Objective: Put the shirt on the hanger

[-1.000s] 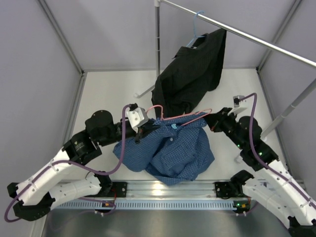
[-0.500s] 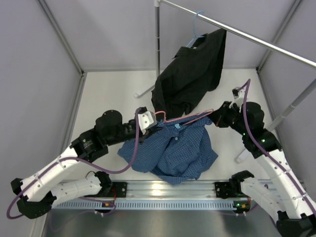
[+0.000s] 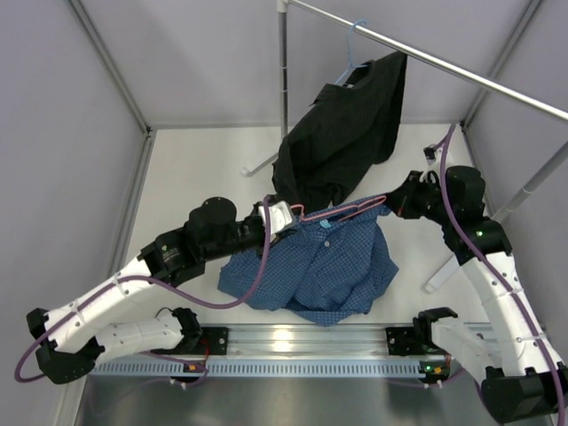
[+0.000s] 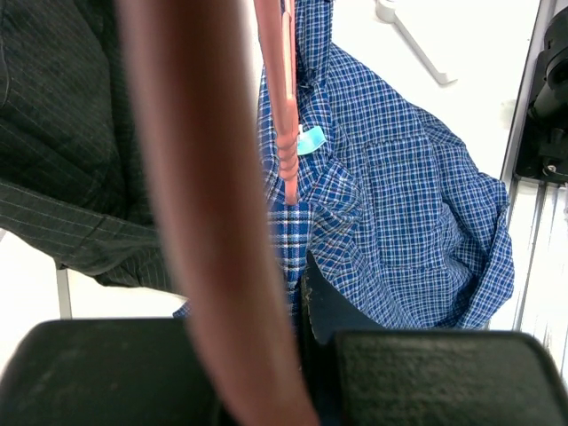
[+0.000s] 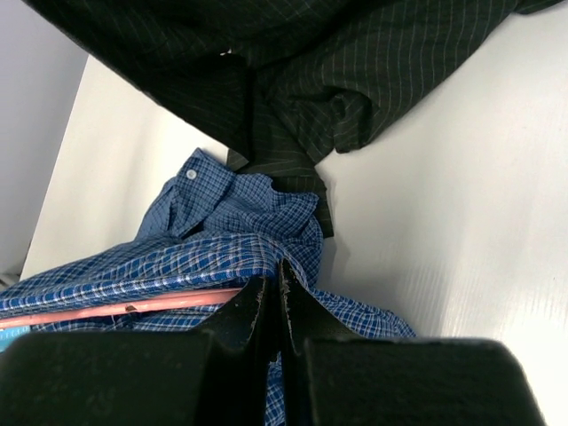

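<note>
The blue checked shirt point(image 3: 324, 266) hangs bunched between my two grippers, its lower part on the table. The pink hanger point(image 3: 342, 211) runs along the shirt's top edge from one gripper to the other. My left gripper point(image 3: 286, 218) is shut on a fold of the shirt point(image 4: 399, 195) where the hanger's bar point(image 4: 286, 133) goes under the cloth; a blurred pink part crosses close to the lens. My right gripper point(image 3: 397, 202) is shut on the shirt's other shoulder point(image 5: 222, 231), with the hanger's end point(image 5: 133, 306) just left of its fingertips point(image 5: 257, 297).
A black shirt point(image 3: 346, 133) on a light blue hanger point(image 3: 355, 44) hangs from the metal rail point(image 3: 461, 71) right behind the blue shirt, its hem touching the table. The rack's upright pole point(image 3: 283, 80) and feet point(image 3: 257, 164) stand behind. Grey walls close both sides.
Both grippers have moved to the right, the right one also a little farther back, carrying the shirt and hanger with them. The shirt has shifted right and closer to the black shirt.
</note>
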### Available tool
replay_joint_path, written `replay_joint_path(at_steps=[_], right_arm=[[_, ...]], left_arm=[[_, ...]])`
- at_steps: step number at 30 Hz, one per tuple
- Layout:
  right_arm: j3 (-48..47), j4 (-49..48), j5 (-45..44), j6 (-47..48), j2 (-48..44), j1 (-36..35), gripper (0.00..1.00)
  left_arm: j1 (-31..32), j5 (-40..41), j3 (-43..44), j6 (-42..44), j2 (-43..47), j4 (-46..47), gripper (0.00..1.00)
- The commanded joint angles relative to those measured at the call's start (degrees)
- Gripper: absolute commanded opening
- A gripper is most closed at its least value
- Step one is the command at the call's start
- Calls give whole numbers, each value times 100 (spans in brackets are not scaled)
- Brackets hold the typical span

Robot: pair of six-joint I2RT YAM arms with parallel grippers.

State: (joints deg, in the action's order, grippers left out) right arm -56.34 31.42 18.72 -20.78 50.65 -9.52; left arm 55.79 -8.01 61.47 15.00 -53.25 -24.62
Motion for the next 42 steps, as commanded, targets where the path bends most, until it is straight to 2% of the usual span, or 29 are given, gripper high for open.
replay_joint_path(at_steps=[1, 9, 13, 16, 18, 20, 25, 28, 30, 32, 34, 36, 37, 38, 41, 42], right_arm=[[-316, -101, -783, 293, -90, 442, 0], [-413, -434, -159, 188, -301, 118, 0], [-676, -452, -71, 135, -311, 117, 0], [-843, -523, 281, 47, -100, 117, 0], [-923, -418, -42, 91, 119, 108, 0], [-1133, -40, -754, 214, 392, 126, 0], [-1309, 276, -1852, 354, 673, 152, 0], [-1345, 295, -1977, 364, 718, 152, 0], [-1423, 251, -1812, 364, 692, 161, 0], [-1424, 94, -682, 434, 692, 143, 0], [-1319, -180, 84, 207, 648, 73, 0], [-1135, -267, 141, 31, 403, -171, 0], [-1012, -329, 158, -49, 288, -260, 0], [-889, -382, 176, -128, 131, -348, 0], [-204, -916, 202, -707, -537, -673, 0], [146, -1049, 193, -1031, -696, -900, 0]], left_arm=[[81, 431, 374, 55, 10, -789, 0], [116, 309, 1068, -121, -756, -1070, 0], [125, 133, 1490, -50, -1239, -1615, 0], [134, -261, 1499, 37, -1416, -1713, 0], [134, -664, 1447, 46, -1407, -1713, 0], [134, -763, 1420, 64, -1390, -1721, 0], [134, -325, 1157, 82, -1161, -1730, 0], [134, -79, 1104, 82, -1204, -1870, 0], [134, 62, 1104, 82, -1318, -1932, 0], [134, 98, 1173, 47, -1529, -1941, 0], [125, 307, 1331, -189, -1679, -1889, 0], [134, 571, 1639, -479, -1837, -1766, 0], [125, 1129, 1736, -664, -1846, -1635, 0], [125, 1187, 1841, -726, -1803, -1364, 0], [116, 1669, 2008, -1262, -1689, -976, 0], [116, 1906, 2148, -1681, -1653, -748, 0]])
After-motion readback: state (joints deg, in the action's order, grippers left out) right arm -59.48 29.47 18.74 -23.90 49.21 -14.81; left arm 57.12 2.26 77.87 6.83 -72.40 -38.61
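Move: The right hand grips the shirt's edge with the hanger's free tip about 2 cm to its left, at its own height. The hanger's neck is some 21 cm left of this hand, 9 cm back and 4 cm higher. The shirt's body hangs about 15 cm left, 14 cm back and 10 cm lower. From the left hand, which holds the hanger, the tip lies about 21 cm right, 9 cm ahead and 5 cm lower. Right hand draws shirt forward-right, then 5 cm left, rising and backward; left carries hanger right, down, then forward. ##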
